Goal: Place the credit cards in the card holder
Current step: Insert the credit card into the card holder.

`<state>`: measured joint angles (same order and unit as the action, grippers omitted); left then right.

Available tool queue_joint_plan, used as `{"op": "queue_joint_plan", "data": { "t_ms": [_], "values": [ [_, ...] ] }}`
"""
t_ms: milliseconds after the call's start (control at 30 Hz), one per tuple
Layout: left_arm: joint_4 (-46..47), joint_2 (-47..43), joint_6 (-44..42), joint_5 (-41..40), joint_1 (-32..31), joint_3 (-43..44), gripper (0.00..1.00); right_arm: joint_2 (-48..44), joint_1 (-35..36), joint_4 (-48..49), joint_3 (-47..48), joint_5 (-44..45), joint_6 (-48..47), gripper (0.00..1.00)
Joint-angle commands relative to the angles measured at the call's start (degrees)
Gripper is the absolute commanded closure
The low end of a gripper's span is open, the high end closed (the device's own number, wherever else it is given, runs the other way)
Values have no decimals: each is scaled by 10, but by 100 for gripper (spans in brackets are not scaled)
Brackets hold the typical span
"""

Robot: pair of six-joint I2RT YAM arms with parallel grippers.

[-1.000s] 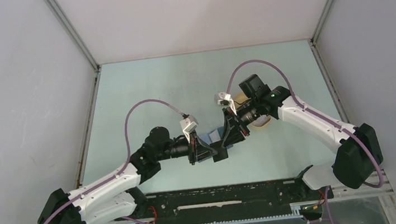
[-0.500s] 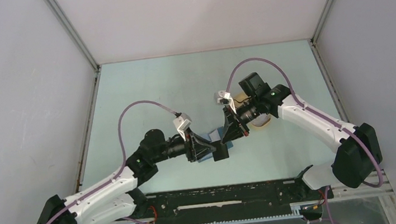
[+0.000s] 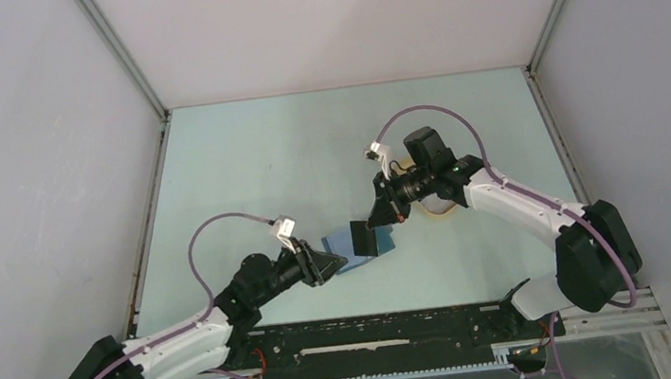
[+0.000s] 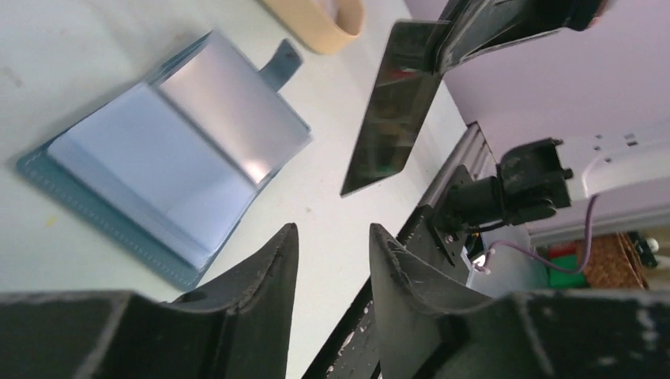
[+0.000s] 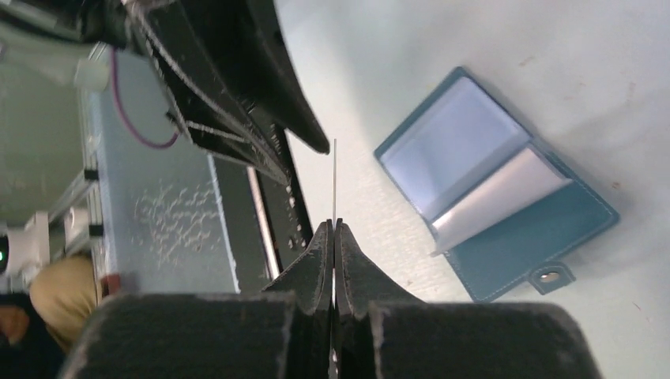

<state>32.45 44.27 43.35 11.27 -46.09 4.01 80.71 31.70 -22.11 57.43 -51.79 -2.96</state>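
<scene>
The card holder [image 3: 338, 245] is a teal-blue wallet lying open on the table, with its light blue pockets up [image 4: 166, 170] [image 5: 490, 189]. A black credit card [image 3: 364, 241] hangs above it, pinched at its upper end by my right gripper [image 3: 375, 218], which is shut on it. In the right wrist view the card [image 5: 334, 181] shows edge-on as a thin line in front of the shut gripper [image 5: 334, 223]. The left wrist view shows the card's dark face [image 4: 391, 110]. My left gripper [image 3: 326, 265] [image 4: 332, 233] is open and empty, just near-left of the wallet.
A beige oval tray [image 3: 443, 208] [image 4: 316, 24] lies right of the wallet, partly under the right arm. The black base rail [image 3: 377, 333] runs along the near edge. Grey walls enclose the table on three sides.
The left gripper opened, let go of the black card and pulled back toward the near left. The right gripper shut on the card and now holds it alone above the wallet.
</scene>
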Motion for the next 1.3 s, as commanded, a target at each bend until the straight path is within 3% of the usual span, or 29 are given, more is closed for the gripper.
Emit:
{"op": "queue_joint_plan", "data": {
  "t_ms": [0, 200, 400, 733, 1000, 1267],
  "values": [
    [114, 61, 86, -61, 3, -3, 61, 26, 7, 90, -6, 94, 131, 100],
    [118, 171, 88, -72, 4, 48, 78, 73, 10, 102, 3, 165, 168, 100],
    [110, 274, 108, -85, 3, 81, 88, 94, 10, 100, 5, 189, 171, 100],
    [41, 324, 116, -128, 1, 103, 91, 125, -4, 85, 11, 191, 176, 100],
    [-101, 290, 107, -196, -20, 139, 91, 132, -13, 82, 11, 182, 179, 100],
    [-114, 291, 106, -204, -22, 144, 91, 139, -18, 81, 11, 162, 183, 100]
  ]
}}
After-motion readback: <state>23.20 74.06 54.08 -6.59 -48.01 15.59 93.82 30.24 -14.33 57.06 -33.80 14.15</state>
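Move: The card holder's raised clear sleeve lies about 2 cm ahead of the right hand, in line sideways and some 15 cm below; its white pages are roughly 1 cm ahead, 6 cm to the left and 16 cm down. The tan basket stands some 16 cm ahead and 17 cm right. From the left hand the white pages are about 8 cm ahead, 3 cm right and 12 cm down, the sleeve about 10 cm ahead and 9 cm right. The dark card, still pinched in the right fingers, is lowered about 8.5 cm and carried 6 cm forward to just over the clear sleeve, turning clockwise some 25 degrees before the hand settles. Meanwhile the left hand sinks about 10 cm and goes forward 5 cm, shutting its half-open fingers and tipping them further down, onto the near-left edge of the white pages. ##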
